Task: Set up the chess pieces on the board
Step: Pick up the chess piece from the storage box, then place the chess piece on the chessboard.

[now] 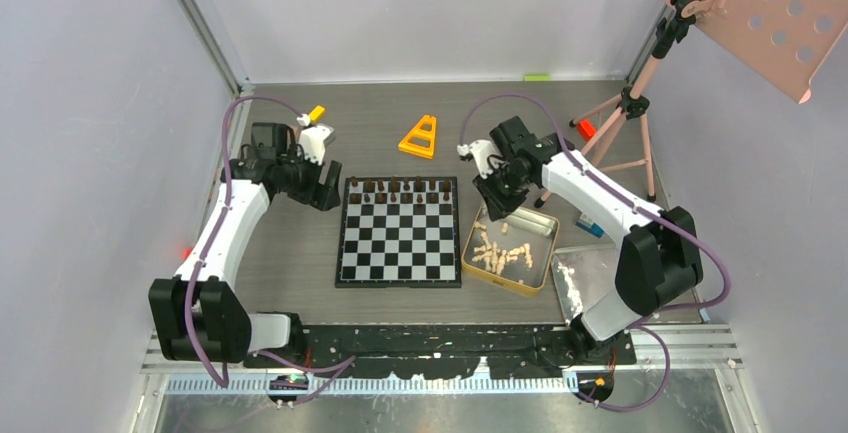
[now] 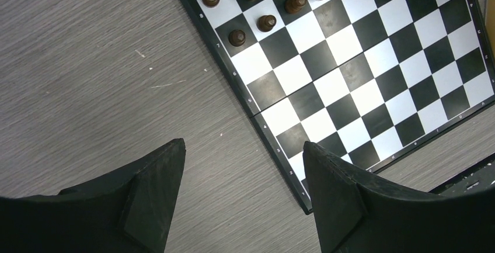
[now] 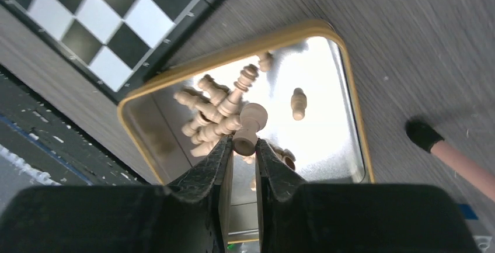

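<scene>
The checkered board lies flat mid-table, with several dark brown chess pieces lined along its far rows. Pale tan chess pieces lie heaped in the gold-rimmed tin right of the board. My right gripper is above the tin, shut on the top of one pale rook, lifted off the heap. Left of the board, my left gripper hangs open over bare table, near the board's corner, holding nothing.
An orange triangular block lies behind the board. A pink tripod stands at the back right, one foot near the tin. A shiny tray lies right of the tin, with a small yellow block at back left.
</scene>
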{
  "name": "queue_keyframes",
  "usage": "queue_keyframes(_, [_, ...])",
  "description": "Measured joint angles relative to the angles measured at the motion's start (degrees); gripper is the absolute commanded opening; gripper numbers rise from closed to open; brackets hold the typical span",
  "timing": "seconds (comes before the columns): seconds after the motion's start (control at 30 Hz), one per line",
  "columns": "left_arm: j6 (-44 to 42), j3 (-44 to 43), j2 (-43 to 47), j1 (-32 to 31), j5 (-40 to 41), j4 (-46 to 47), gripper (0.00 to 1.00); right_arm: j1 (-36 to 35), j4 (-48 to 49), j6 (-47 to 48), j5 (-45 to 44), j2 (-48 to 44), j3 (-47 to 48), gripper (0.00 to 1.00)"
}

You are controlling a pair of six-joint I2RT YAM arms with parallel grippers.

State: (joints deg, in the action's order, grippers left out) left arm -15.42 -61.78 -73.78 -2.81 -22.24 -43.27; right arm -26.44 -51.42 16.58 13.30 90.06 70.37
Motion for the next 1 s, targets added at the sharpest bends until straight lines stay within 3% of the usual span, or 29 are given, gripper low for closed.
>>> queue_keyframes(0.23, [0.1,0.0,0.0,-0.1,0.9,0.0,0.78,-9.7,-2.6,1.0,0.7,-0.7,5.5,0.01])
queue_keyframes(0.57, [0.0,0.4,0.0,-0.1,3.6,0.3,0.80,-21.2,-2.6,2.6,2.7,3.3,5.5,0.01])
queue_keyframes(1.0, [0.0,0.9,1.0,-0.1,4.8,0.6,0.80,-25.7,-0.4,3.0,4.4,11.7,3.7,0.01])
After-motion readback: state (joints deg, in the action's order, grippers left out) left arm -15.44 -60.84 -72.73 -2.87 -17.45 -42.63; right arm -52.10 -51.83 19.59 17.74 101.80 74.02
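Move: Below and to the left of the right hand, which already holds a light chess piece clear of the storage box, lies the board's near right corner square, some 12 cm back, 12 cm left and 8 cm down. The storage box's middle is about 7 cm back and 2 cm right, the dark pieces some 5 cm ahead and 22 cm left, both 6–7 cm down. For the left hand, that corner square is about 16 cm back, 24 cm right and 13 cm down. Swinging left and back from above the storage box towards the board's near right corner, the right hand carries the pinched piece about 11 cm left and 10 cm back. It first rises some 3 cm, then sinks about 7 cm towards the corner square, turning some 30 degrees counter-clockwise, fingers still shut on the piece. ##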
